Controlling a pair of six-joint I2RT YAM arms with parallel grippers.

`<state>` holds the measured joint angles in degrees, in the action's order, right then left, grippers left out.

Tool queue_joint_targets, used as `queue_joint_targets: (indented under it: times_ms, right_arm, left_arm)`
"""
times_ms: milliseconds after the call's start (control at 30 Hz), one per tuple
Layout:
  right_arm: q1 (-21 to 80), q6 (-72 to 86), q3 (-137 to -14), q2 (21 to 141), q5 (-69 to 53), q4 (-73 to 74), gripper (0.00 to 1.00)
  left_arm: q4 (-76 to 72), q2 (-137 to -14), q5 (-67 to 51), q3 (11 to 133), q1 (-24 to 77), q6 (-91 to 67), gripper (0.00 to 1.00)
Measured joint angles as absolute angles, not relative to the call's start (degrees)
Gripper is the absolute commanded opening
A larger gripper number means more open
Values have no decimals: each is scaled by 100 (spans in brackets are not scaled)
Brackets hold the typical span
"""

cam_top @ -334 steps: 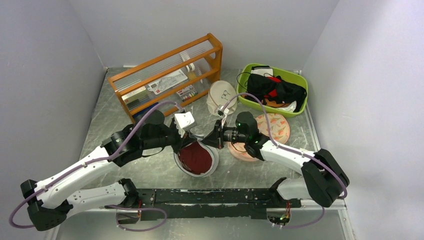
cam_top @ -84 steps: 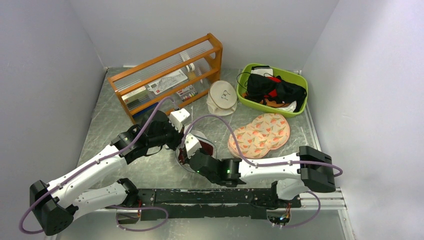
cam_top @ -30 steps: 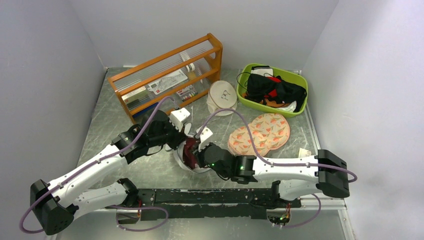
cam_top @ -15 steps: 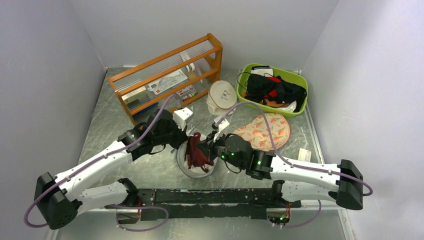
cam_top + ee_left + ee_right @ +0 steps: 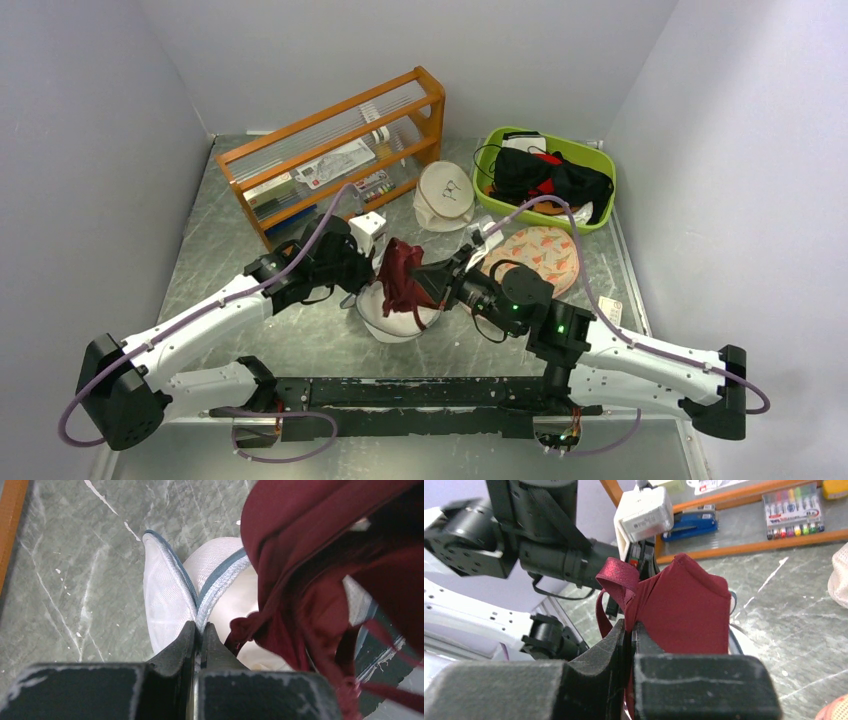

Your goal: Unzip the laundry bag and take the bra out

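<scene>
The white mesh laundry bag (image 5: 397,318) lies open at the table's middle. My left gripper (image 5: 199,626) is shut on its grey-edged rim (image 5: 220,577), pinching the two edges together. The maroon bra (image 5: 403,272) hangs lifted above the bag's mouth, its straps trailing down toward the bag (image 5: 170,600). My right gripper (image 5: 630,625) is shut on the bra (image 5: 689,607), holding a fold of its fabric; in the top view this gripper (image 5: 425,278) sits just right of the bag. In the left wrist view the bra (image 5: 320,570) fills the right side.
An orange wooden rack (image 5: 335,150) with stationery stands at the back left. A cream round pouch (image 5: 445,195) and a green tub (image 5: 590,215) of dark clothes sit at the back right. A peach printed pad (image 5: 540,255) lies right of the bag.
My right gripper has lifted the bra up and to the right, out of the bag's mouth, over the last second. The left gripper has kept its hold on the rim.
</scene>
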<state>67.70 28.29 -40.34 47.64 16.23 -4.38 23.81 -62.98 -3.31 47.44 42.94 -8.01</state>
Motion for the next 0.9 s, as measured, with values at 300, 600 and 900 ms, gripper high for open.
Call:
queue_joint_targets:
  times_ms: [300, 600, 900]
  right_arm:
    - [6746, 2915, -4193, 4681, 1903, -224, 0]
    - [6744, 2794, -4674, 4364, 2733, 578, 0]
    - [6744, 2552, -5026, 4458, 3889, 1369, 0]
  left_arm:
    - [2383, -6300, -386, 4744, 4252, -801, 7]
    - [2386, -6294, -384, 4746, 4252, -799, 26]
    - [2405, -6062, -375, 4746, 4246, -779, 54]
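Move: The bra is already clamped in the right hand, over the open laundry bag, whose middle lies roughly 5 cm left, 4 cm ahead and 22 cm below that hand. The peach bags it is carried towards are some 21 cm right, 17 cm ahead and 27 cm below. The left hand still pinches the laundry bag's rim, with that bag's middle about 7 cm right, 3 cm back and 8 cm below; the peach bags are 32 cm right, 11 cm ahead and 13 cm below. Rightward and, less so, forward, the right arm carries the held bra away from the laundry bag towards the peach bags, about 8 cm across, rising nearly 4 cm before easing down slightly, while its wrist swings some 20 degrees clockwise. Late on, the left fingers open, let go of the rim and start up by about 1 cm. ##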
